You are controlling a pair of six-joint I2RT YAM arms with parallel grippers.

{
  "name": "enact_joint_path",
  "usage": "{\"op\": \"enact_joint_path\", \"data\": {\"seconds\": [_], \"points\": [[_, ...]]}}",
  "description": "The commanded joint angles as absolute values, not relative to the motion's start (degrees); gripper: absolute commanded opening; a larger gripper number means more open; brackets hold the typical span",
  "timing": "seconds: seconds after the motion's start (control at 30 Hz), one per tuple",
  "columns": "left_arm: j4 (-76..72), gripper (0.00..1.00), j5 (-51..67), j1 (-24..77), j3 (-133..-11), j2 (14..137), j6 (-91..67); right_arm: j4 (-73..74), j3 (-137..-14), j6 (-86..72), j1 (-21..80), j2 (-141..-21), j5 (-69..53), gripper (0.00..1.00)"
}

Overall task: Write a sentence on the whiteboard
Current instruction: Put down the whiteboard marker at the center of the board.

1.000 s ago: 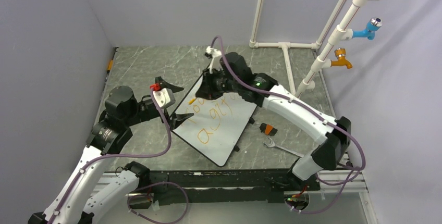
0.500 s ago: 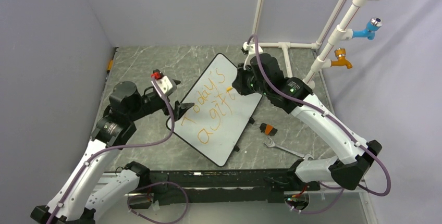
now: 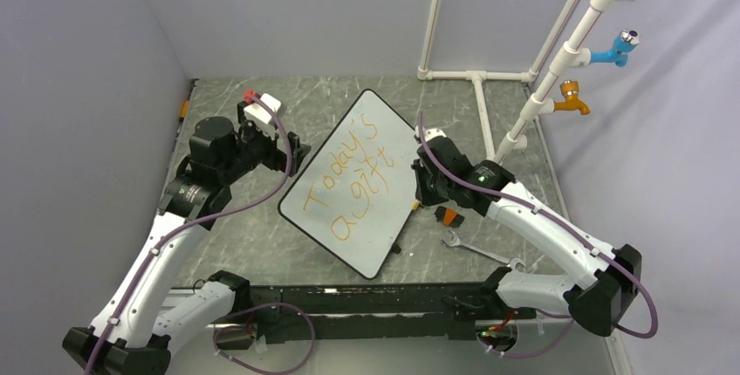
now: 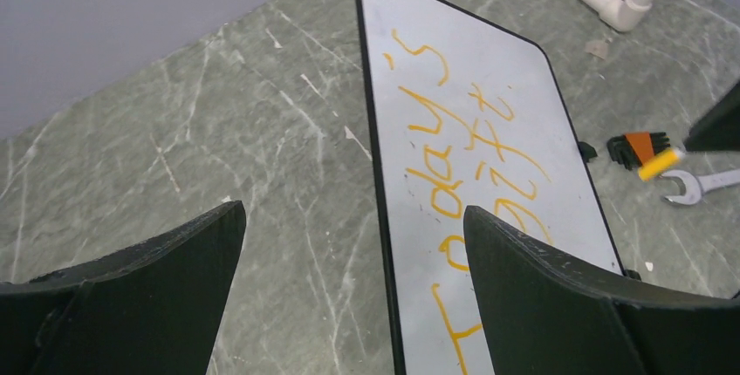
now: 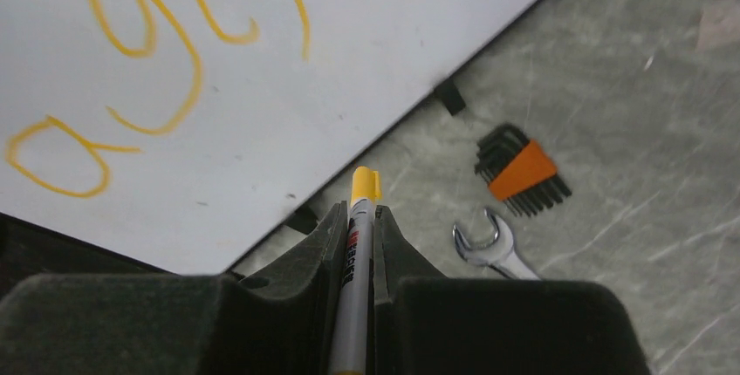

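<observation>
The whiteboard (image 3: 377, 234) lies tilted on the marble table, with the sentence (image 3: 349, 179) in orange, "Today's" over "a gift". My left gripper (image 3: 292, 150) hovers open off the board's left edge. In the left wrist view its fingers (image 4: 353, 209) straddle the black rim of the whiteboard (image 4: 489, 52) beside the sentence (image 4: 454, 148). My right gripper (image 3: 428, 192) is at the board's right edge, shut (image 5: 360, 209) on a white marker (image 5: 359, 235) whose yellow end pokes out over the table just past the whiteboard (image 5: 349, 61). The letters "a g" of the sentence (image 5: 194, 70) show there.
An orange-handled hex key set (image 3: 448, 215) (image 5: 521, 170) and a steel wrench (image 3: 462, 244) (image 5: 489, 248) lie right of the board. White pipes (image 3: 484, 113) with a blue tap (image 3: 615, 48) and an orange tap (image 3: 572, 100) stand at the back right. Grey walls close in three sides.
My right arm has swung with the marker from the board's far end to its right edge, uncovering the writing. My left gripper has drawn back from the board's left edge.
</observation>
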State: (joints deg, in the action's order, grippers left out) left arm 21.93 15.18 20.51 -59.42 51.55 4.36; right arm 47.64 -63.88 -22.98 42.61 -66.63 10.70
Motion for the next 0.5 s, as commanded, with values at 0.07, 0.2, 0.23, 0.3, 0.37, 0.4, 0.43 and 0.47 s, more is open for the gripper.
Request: {"op": "enact_joint_path", "data": {"seconds": [0.07, 0.2, 0.23, 0.3, 0.37, 0.4, 0.43, 0.47], "points": [[20.5, 0.99, 10.3, 19.1, -60.7, 49.2, 2.6, 46.2, -54.9, -30.4, 42.5, -66.2, 7.8, 0.0], [20.9, 0.99, 9.1, 19.0, -60.6, 49.3, 2.8, 44.3, -50.9, -32.7, 42.6, -65.8, 6.6, 0.0], [20.9, 0.99, 8.9, 18.9, -60.7, 49.3, 2.8, 43.9, -50.3, -33.2, 42.5, -65.8, 6.6, 0.0], [21.1, 0.99, 8.7, 18.7, -60.7, 49.2, 2.8, 42.8, -49.1, -34.2, 42.5, -65.5, 6.9, 0.0], [21.0, 0.99, 8.4, 18.6, -60.6, 49.0, 2.7, 41.3, -47.6, -34.9, 42.6, -65.6, 6.7, 0.0], [21.0, 0.99, 8.2, 18.5, -60.4, 49.0, 2.7, 40.5, -46.8, -35.2, 42.6, -65.9, 6.6, 0.0], [20.9, 0.99, 8.0, 18.5, -60.4, 48.9, 2.7, 39.9, -46.3, -35.4, 42.6, -66.3, 6.5, 0.0], [20.8, 0.99, 7.8, 18.5, -60.3, 48.8, 2.8, 39.5, -45.8, -35.6, 42.5, -66.8, 6.5, 0.0]]}}
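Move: The right hand holds the capped marker above the whiteboard's right edge; the bare table it heads for lies about 5 cm back, 2 cm right and 17 cm below. The hex key set lies some 4 cm back and 7 cm right of the hand, the wrench's middle about 12 back and 15 right, the whiteboard's middle roughly 2 ahead and 13 left, all about 17 below. From the left hand that bare table is some 10 cm back, 27 right and 30 below. Right hand, still gripping the marker, sinks 9 cm and back 4 towards bare table; left hand drifts slightly left. ##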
